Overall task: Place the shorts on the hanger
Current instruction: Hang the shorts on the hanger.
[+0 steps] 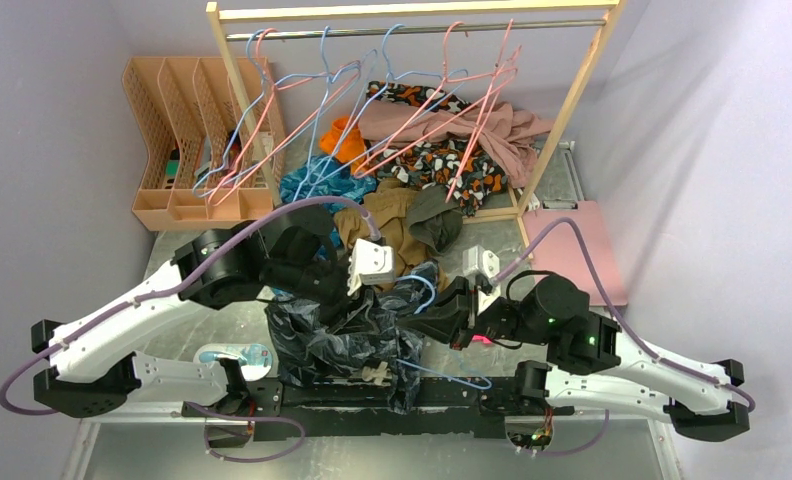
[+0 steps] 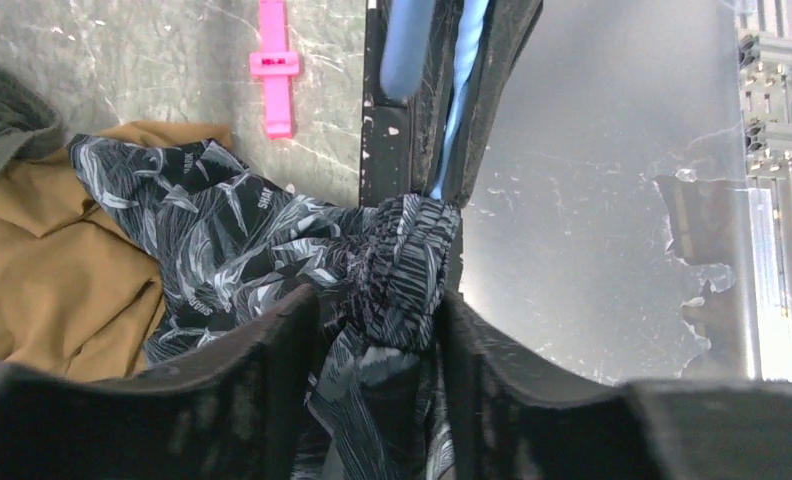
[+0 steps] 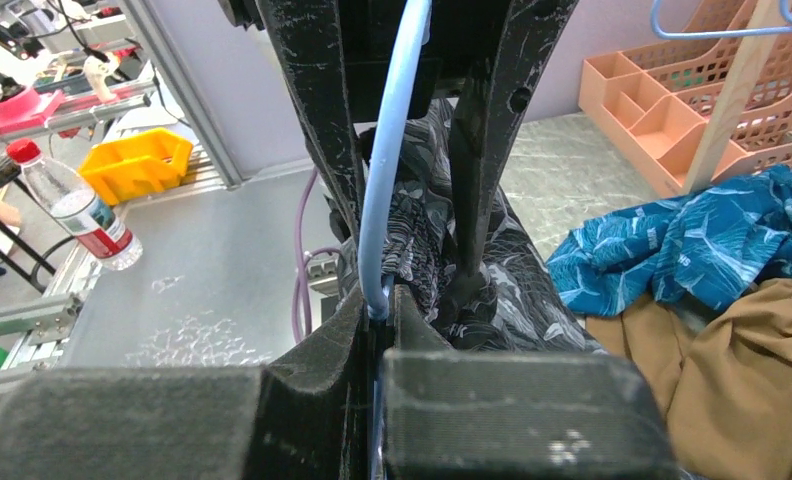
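The dark leaf-print shorts (image 1: 337,340) hang bunched above the table between the two arms. In the left wrist view their gathered waistband (image 2: 407,260) fills the gap between the fingers of my left gripper (image 2: 377,315), which is closing on it. The light-blue wire hanger (image 1: 452,378) lies partly under the shorts. My right gripper (image 3: 384,305) is shut on the hanger (image 3: 382,180), whose wire runs up beside the shorts (image 3: 532,290). The same wire (image 2: 467,90) shows just beyond the waistband. In the top view the right gripper (image 1: 434,318) sits at the shorts' right edge.
A brown garment (image 1: 387,235) and a teal patterned one (image 1: 317,185) lie just behind the shorts. A wooden rack (image 1: 412,12) with pink and blue hangers stands at the back beside an orange file organiser (image 1: 187,140). A pink clip (image 2: 274,65) lies on the table.
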Motion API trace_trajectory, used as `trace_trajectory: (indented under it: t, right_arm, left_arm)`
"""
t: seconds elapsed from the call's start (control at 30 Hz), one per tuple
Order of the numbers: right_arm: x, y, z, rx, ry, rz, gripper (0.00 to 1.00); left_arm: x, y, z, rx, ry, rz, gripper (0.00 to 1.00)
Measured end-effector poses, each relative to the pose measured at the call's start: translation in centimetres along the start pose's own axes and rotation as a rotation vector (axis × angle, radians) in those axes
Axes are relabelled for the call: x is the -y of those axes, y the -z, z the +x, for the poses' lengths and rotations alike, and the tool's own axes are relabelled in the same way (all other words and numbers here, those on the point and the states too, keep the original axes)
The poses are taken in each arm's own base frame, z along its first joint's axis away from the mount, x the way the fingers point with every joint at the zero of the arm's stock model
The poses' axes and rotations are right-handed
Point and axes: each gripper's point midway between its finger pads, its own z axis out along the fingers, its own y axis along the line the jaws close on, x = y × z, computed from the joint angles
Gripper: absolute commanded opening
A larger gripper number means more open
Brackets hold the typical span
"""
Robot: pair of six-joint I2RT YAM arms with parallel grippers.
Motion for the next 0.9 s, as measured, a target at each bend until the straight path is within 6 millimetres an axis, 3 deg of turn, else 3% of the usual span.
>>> trace_trajectory:
  t: [0.17,0.2,0.27,0.4,0.47,0.7,0.9]
  right_arm:
    - [0.0,-0.5,0.4,-0.014,-0.003,-0.008,0.00]
    - [0.0,-0.5,0.5,-0.016,-0.003,-0.006,0.00]
    - [-0.1,-0.6,0.5,-0.019,-0.007,-0.012,0.00]
    - [-0.4,-0.9,0.4,-0.022,-0.017,-0.028,0.30]
    - [-0.5,-1.0,0.1,-0.016,-0.027,-0.032,0.39]
    - [-0.7,-0.5,-2.1,0.039,-0.041,-0.023,0.47]
    - [0.0,-0.5,-4.7,0.095,-0.042,0.031,0.46]
  left_arm:
    - [0.1,-0.3,0.5,-0.016,0.013,0.008,0.09]
    - [0.2,-0.3,0.7,-0.018,0.014,0.014,0.07]
    - [0.6,-0.2,1.0,-0.018,0.004,0.030,0.07]
    - [0.9,0.1,1.0,0.005,-0.005,0.031,0.07]
    - [0.9,0.3,1.0,0.017,-0.006,0.023,0.07]
    - [0.7,1.4,0.7,0.074,-0.013,-0.023,0.07]
    - [0.4,1.4,0.9,0.076,-0.009,-0.038,0.07]
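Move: The waistband of the black patterned shorts lies between the left gripper's half-open fingers, 2 cm to the right and a shade below the hand point; from the right gripper it is about 5 cm left and 3 cm below. The blue hanger's hook stands some 5 cm ahead of and 6 cm above the right gripper, which holds the hanger. On the table some 25 cm below the right gripper lie the pink clip, about 16 cm right and 4 cm ahead, and the brown shorts, roughly 20 cm ahead and 3 cm left. Shut the left gripper on the shorts' waistband around the hanger, easing back about 1 cm as it closes, then draw it a little to the left. Keep the right gripper's pinch on the hanger, following slightly left, until the left has closed; then open it about halfway to let go and raise it around 5 cm, the wire still between its fingers. ##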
